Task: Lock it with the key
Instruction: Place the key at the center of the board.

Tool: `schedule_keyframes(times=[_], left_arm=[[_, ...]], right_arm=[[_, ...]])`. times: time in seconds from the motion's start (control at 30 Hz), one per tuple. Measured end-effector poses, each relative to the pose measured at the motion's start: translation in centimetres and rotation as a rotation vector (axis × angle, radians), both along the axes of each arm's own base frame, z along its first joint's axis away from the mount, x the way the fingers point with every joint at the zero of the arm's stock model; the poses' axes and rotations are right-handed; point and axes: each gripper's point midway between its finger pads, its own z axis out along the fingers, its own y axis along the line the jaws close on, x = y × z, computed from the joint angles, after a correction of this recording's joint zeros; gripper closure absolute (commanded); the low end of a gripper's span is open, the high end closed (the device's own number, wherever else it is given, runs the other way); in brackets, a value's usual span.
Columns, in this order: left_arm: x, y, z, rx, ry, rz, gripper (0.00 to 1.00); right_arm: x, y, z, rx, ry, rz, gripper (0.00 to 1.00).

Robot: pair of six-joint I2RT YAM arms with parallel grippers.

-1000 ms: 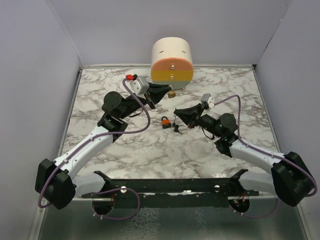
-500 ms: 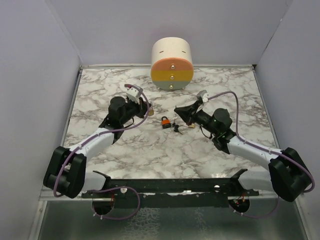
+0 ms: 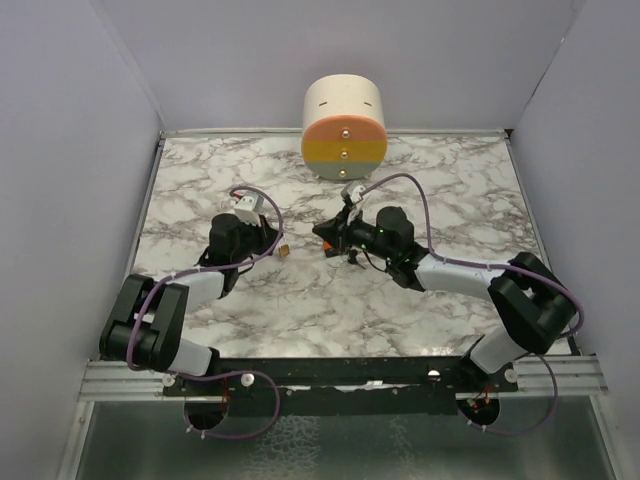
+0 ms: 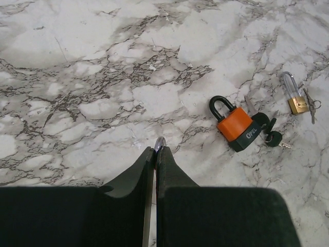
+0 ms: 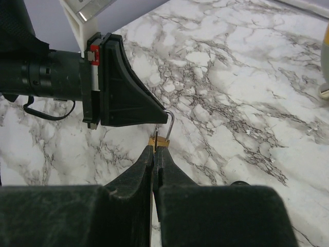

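A small black-headed bunch of keys lies on the marble beside an orange padlock (image 4: 236, 126); from the top view the bunch (image 3: 352, 258) shows just under my right arm. My left gripper (image 4: 155, 149) is shut on the silvery shackle of a small brass padlock (image 5: 163, 138), which hangs from its tip (image 3: 278, 247). My right gripper (image 5: 154, 149) is shut on a thin key that sticks out from its fingertips. It points at that brass padlock from a short way off and hovers by the orange padlock (image 3: 320, 234).
A second small brass padlock (image 4: 294, 98) lies further right with a thin key (image 4: 311, 100) next to it. A cream drum with orange and yellow bands (image 3: 343, 135) stands at the back edge. Grey walls close in both sides.
The left gripper carried the small brass padlock back from near the drum to the left middle. The right gripper swung left to above the orange padlock. Both arms folded inward.
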Motion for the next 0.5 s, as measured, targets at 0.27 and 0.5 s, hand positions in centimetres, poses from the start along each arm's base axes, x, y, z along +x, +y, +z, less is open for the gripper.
schedule_keyframes(times=[0.27, 0.5], left_arm=[[0.4, 0.7, -1.7, 0.011, 0.054, 0.009, 1.0], [1.6, 0.5, -2.7, 0.028, 0.09, -0.003, 1.0]], right_arm=[[1.3, 2.5, -4.0, -0.061, 0.085, 0.018, 0.99], [2.1, 4.2, -7.0, -0.096, 0.14, 0.034, 0.99]])
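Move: From the right gripper, which still holds the key, the brass padlock held by the left one lies about 5 cm ahead, 8 cm to the left and 12 cm below. The orange padlock lies some 6 cm ahead, 4 cm to the right and 16 cm below, and the black-headed keys 2 cm ahead, 9 cm to the right. From the left gripper its brass padlock hangs 4 cm below and 1 cm to the right, straight under the tips lengthwise. Sink the right gripper about 7 cm with the key kept pinched, drifting some 4 cm left so it closes on the brass padlock, and let its fingers dip slightly. Meanwhile, ease the left gripper down about 3 cm and a little forward, keeping its hold on the padlock's shackle and tipping slightly down. ##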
